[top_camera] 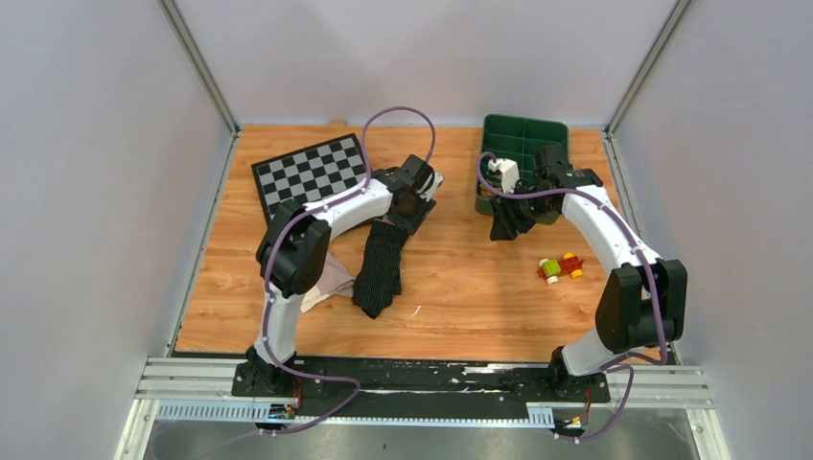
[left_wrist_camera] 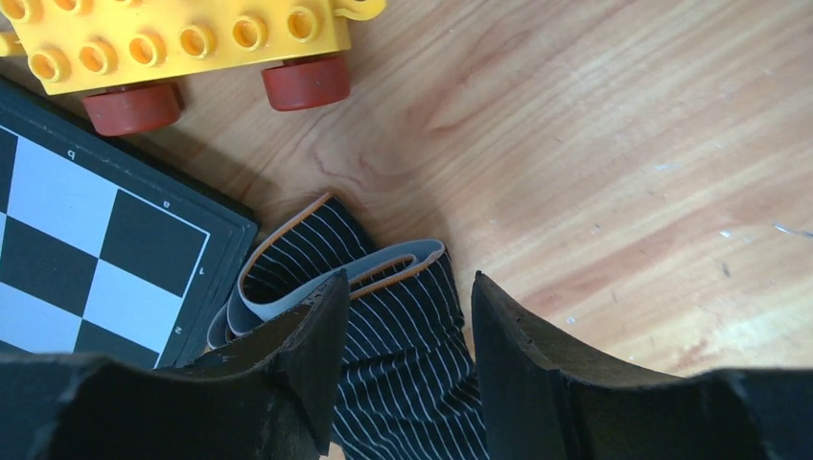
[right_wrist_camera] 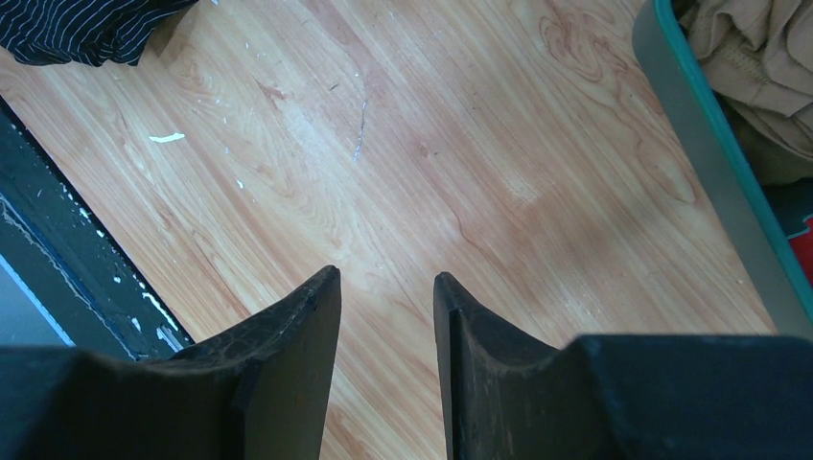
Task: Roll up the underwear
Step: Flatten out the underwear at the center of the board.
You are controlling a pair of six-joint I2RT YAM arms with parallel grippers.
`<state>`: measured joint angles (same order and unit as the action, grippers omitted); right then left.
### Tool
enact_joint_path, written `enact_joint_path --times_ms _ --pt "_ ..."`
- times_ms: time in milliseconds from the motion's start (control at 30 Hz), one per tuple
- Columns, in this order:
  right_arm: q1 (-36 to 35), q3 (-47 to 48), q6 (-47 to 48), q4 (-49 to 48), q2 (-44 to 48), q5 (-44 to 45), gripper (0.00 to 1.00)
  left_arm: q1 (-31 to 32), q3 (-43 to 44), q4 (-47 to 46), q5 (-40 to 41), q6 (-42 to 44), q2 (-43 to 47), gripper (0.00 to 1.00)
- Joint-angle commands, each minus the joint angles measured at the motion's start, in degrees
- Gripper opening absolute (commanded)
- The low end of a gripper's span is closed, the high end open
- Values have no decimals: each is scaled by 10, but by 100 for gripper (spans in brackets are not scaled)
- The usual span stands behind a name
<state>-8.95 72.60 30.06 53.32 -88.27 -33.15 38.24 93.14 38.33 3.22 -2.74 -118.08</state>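
The black, white-striped underwear (top_camera: 378,270) lies lengthwise on the wooden table. Its grey, orange-edged waistband (left_wrist_camera: 288,292) is at the far end, beside the checkerboard mat. My left gripper (left_wrist_camera: 407,287) is low over that end and open. One finger is on the waistband side and the other over bare wood, with striped cloth (left_wrist_camera: 403,374) between them. A pale pink-beige underwear (top_camera: 332,280) lies partly under the left arm. The tan underwear (right_wrist_camera: 757,57) sits bunched in the green bin. My right gripper (right_wrist_camera: 383,278) hangs open over bare wood with nothing between its fingers.
The checkerboard mat (top_camera: 312,172) lies at the back left. A yellow toy car with red wheels (left_wrist_camera: 182,43) stands just beyond the waistband. The green bin (top_camera: 522,144) is at the back right, its rim (right_wrist_camera: 709,144) close to my right gripper (top_camera: 500,225). Small toy blocks (top_camera: 561,266) lie right of centre.
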Motion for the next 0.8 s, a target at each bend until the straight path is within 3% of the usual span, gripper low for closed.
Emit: enact_joint_path --times_ms 0,133,267,367,433,600,767 --pt "2 7 -8 -19 8 -20 41 8 -6 -33 66 -9 -21 56" --pt "3 8 -3 -15 4 -19 41 5 -26 -41 70 16 -25 48" --pt "2 10 -2 -15 3 -16 41 3 -27 -29 27 56 -17 25" --pt "2 15 4 -7 4 -13 41 -6 4 11 -52 92 -1 2" --pt "2 15 6 -3 5 -11 41 -15 26 31 -133 109 16 0" --pt "6 0 6 0 17 -7 40 -20 11 31 -470 198 108 0" --pt "13 -12 10 11 23 -5 40 -52 -14 90 -611 230 165 0"
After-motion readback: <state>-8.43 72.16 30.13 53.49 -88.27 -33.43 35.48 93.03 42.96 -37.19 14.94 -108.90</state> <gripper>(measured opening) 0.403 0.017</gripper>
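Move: The near edge of the striped underwear's waistband lies almost straight under my left fingertips, about 3 cm down and 1 cm to the left; the rest trails back. The yellow toy wagon stands some 8 cm ahead and 1 cm left. The chessboard's middle is about 10 cm ahead and 19 cm left, and the pale cloths are roughly 12 cm back and 17 cm left. From my right hand the waistband edge is about 7 cm ahead, 21 cm left and 11 cm below. I sink my half-open left hand about 3 cm onto the underwear's waistband and shut the fingers fully, pinching its edge. Then, speeding up, I lift it nearly 10 cm while drawing it back and to the right by some 6 cm each way, away from the wagon, turning the wrist clockwise by about 30 degrees with its left side dipping. ##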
